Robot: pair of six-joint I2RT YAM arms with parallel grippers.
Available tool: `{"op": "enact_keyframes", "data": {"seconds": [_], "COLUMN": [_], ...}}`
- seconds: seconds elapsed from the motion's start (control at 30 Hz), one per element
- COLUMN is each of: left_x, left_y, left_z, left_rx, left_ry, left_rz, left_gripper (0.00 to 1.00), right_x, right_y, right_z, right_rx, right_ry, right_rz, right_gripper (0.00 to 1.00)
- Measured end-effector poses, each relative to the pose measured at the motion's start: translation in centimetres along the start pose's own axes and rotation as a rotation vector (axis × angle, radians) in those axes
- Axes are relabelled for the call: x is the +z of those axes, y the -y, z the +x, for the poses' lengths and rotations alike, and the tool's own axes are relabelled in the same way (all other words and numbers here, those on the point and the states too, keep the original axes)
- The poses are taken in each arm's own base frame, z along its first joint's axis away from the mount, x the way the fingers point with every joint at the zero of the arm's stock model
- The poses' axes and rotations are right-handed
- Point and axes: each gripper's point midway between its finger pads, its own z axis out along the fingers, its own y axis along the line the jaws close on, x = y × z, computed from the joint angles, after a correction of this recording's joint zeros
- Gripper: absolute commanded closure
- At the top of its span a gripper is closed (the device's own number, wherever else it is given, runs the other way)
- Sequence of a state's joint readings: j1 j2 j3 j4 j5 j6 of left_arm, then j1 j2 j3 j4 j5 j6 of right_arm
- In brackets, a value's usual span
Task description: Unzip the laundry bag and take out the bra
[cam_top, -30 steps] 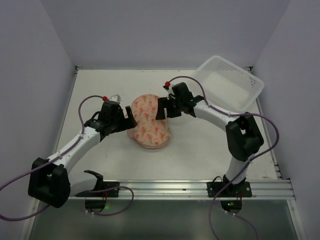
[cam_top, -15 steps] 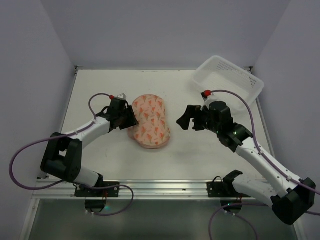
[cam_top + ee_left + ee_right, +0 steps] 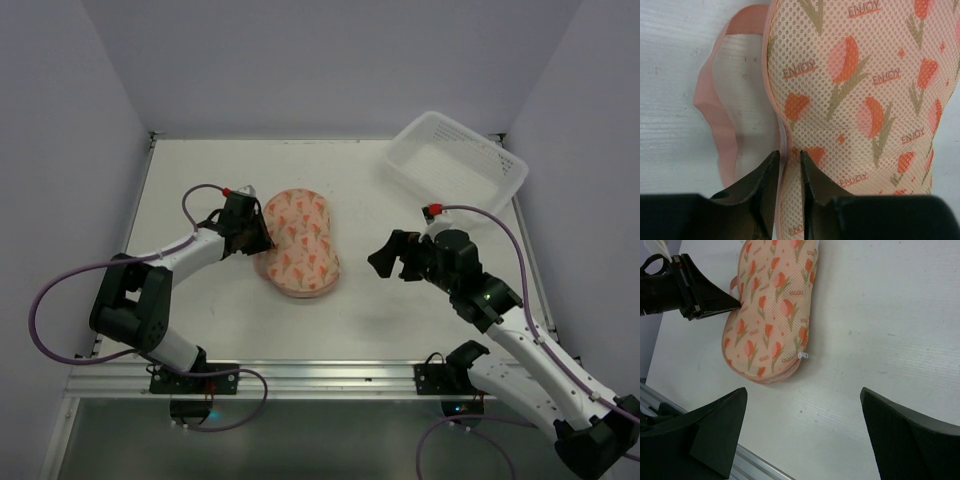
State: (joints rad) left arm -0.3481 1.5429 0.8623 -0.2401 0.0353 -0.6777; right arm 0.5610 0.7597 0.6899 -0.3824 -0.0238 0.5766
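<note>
The laundry bag point(image 3: 300, 245) lies zipped flat mid-table, peach mesh with orange tulips point(image 3: 860, 100) point(image 3: 772, 310). Its pink loop point(image 3: 710, 100) spreads on the table to its left. A small white zipper pull point(image 3: 802, 355) sits at the near right rim. My left gripper point(image 3: 262, 240) point(image 3: 788, 160) is at the bag's left edge, jaws nearly together with the pink rim between them. My right gripper point(image 3: 385, 258) point(image 3: 802, 390) hovers open right of the bag, holding nothing. The bra is hidden.
A white slotted basket point(image 3: 455, 165) stands at the back right corner. A metal rail point(image 3: 350, 375) runs along the table's near edge. Walls close in on the left, back and right.
The left jaws have narrowed onto the bag's left rim. The right arm has drawn away from the bag, rightward and nearer, with its jaws spread wide.
</note>
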Motion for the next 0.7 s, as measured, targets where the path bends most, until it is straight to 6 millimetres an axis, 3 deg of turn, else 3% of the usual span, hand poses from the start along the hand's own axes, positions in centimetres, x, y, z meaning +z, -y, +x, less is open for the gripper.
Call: {"op": "enact_keyframes", "data": {"seconds": [0.23,0.5,0.6,0.7], "left_x": [0.0,-0.6,-2.0,-4.0], "left_y": [-0.1,-0.2,1.0,3.5], "left_z": [0.0,0.0,-1.7,-4.3], "left_rx": [0.005,0.007,0.007,0.006], "left_ry": [0.003,-0.009,0.027,0.093], "left_rz": [-0.007,-0.021,0.004,0.066], "left_gripper": [0.99,1.00,1.00,1.00], "right_x": [0.3,0.3,0.1,-0.5], "right_y": [0.4,0.4,0.3,0.4], "right_z": [0.4,0.4,0.2,-0.4], "right_rx": [0.007,0.007,0.007,0.005], "right_ry": [-0.010,-0.012,-0.002,0.023], "right_rz": [0.015,0.016,0.013,0.024], "right_gripper": [0.04,0.04,0.04,0.04]}}
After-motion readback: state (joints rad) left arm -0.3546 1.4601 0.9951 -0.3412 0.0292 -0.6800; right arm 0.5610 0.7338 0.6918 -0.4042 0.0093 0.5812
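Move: The loose left edge of the laundry bag's top panel lies right at the left hand, between its half-closed fingers and only about 1 cm below. The bag's middle is some 6 cm to the right, level fore and aft, 2 cm below; the white zip pull sits about 14 cm right and 7 cm back. The pink strap lies roughly 4 cm left and 3 cm ahead. From the right hand that edge is about 10 cm ahead, 24 cm left and 16 cm below. The left fingers close fully on the free edge of the bag's top panel, pinching the cloth while the hand stays almost in place; then, gaining speed, the hand lifts the edge about 6 cm, easing forward some 2 cm, with the fingers tipping up slightly. ##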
